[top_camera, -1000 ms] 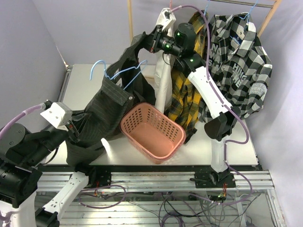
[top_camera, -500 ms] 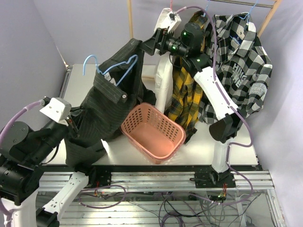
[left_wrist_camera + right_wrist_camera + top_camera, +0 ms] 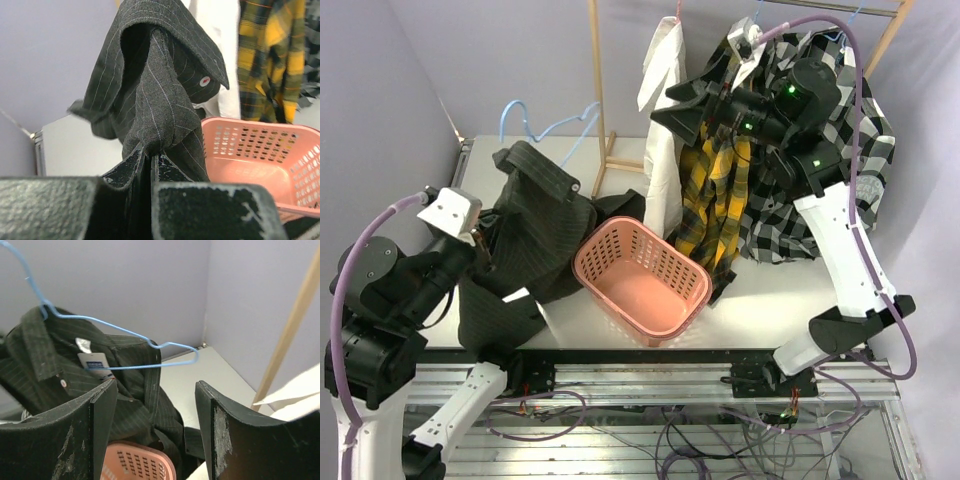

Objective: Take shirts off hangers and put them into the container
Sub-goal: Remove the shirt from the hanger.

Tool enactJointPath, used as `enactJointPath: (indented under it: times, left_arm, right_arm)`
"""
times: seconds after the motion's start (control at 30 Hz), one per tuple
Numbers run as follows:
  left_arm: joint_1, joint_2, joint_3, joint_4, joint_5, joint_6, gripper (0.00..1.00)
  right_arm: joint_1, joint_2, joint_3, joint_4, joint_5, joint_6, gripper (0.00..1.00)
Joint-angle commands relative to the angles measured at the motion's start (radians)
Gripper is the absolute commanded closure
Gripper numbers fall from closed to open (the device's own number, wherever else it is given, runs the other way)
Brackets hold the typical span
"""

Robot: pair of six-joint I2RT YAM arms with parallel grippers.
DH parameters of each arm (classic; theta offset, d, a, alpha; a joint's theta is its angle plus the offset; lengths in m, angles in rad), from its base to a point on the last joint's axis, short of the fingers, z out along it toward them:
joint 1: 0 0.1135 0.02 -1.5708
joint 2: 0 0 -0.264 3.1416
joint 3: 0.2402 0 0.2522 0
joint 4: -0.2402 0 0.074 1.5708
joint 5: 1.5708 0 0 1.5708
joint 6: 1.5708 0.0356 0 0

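The dark pinstriped shirt (image 3: 535, 225) hangs from my left gripper above the table left of the pink container (image 3: 640, 275). My left gripper (image 3: 480, 238) is shut on a bunched fold of that shirt (image 3: 150, 90), low at its left side. A light blue hanger (image 3: 504, 115) sticks up behind the shirt. In the right wrist view this hanger (image 3: 125, 330) rests at the collar with one shoulder bare. My right gripper (image 3: 672, 107) hangs open in the air beside the white shirt (image 3: 660, 180), holding nothing. The yellow plaid shirt (image 3: 715, 200) and the checked shirt (image 3: 865, 150) hang on the rack.
Wooden rack poles stand at the back, one (image 3: 595, 80) left of the white shirt and one (image 3: 892, 35) at the far right. The table's left edge runs along a purple wall (image 3: 380, 120). The hanging shirts crowd the back right.
My right gripper opened, let go of the dark shirt's shoulder and swung right and a little to the front. The shirt's released side sagged and the hanger sank behind it. The left gripper stayed shut.
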Motion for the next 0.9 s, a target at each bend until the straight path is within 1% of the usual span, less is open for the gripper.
enactJointPath:
  times: [0.0,0.07,0.2,0.43,0.57,0.73,0.87]
  left_arm:
    - [-0.001,0.017,0.018,0.056,0.225,0.037,0.93]
    - [-0.001,0.019,0.02,0.048,0.267,0.038,0.93]
    - [-0.001,0.03,0.036,0.016,0.339,0.05,0.93]
    - [-0.001,0.038,0.028,0.015,0.43,0.046,0.93]
    - [-0.001,0.051,0.03,0.008,0.469,0.047,0.93]
    - [-0.001,0.066,0.046,-0.002,0.518,0.047,0.93]
    - [-0.001,0.075,0.071,-0.022,0.542,0.049,0.93]
  right_arm:
    - [-0.004,-0.022,-0.059,-0.053,-0.224,-0.119,0.37]
    - [-0.005,-0.056,-0.101,-0.054,-0.259,-0.152,0.37]
    - [-0.004,-0.112,-0.137,-0.115,-0.302,-0.249,0.36]
    - [-0.004,-0.172,-0.168,-0.189,-0.277,-0.404,0.35]
    - [-0.005,-0.155,-0.155,-0.196,-0.282,-0.436,0.35]
    - [-0.004,-0.093,-0.1,-0.239,-0.318,-0.479,0.35]
    - [-0.004,-0.053,-0.057,-0.311,-0.326,-0.545,0.36]
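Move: The free end of the blue hanger in the dark pinstriped shirt stands about 16 cm to the right hand's left and 4 cm ahead, some 3 cm lower. The white shirt hangs about 10 cm ahead and 6 cm left of that hand, its middle 10 cm below. From the left hand, still gripping the dark shirt, the hanger end is roughly 19 cm ahead, 19 cm right and 6 cm up; the container is 9 cm ahead, 29 cm right, 38 cm below. The dark shirt and its hanger are swung towards the right hand by the left hand, which keeps its grip, shifts about 7 cm right and a little back, and turns some 25 degrees clockwise. Meanwhile the open right hand draws back and down to meet the hanger's free end, reversing slightly forward at the finish, its fingers dipping and swinging counter-clockwise; they stay open. ##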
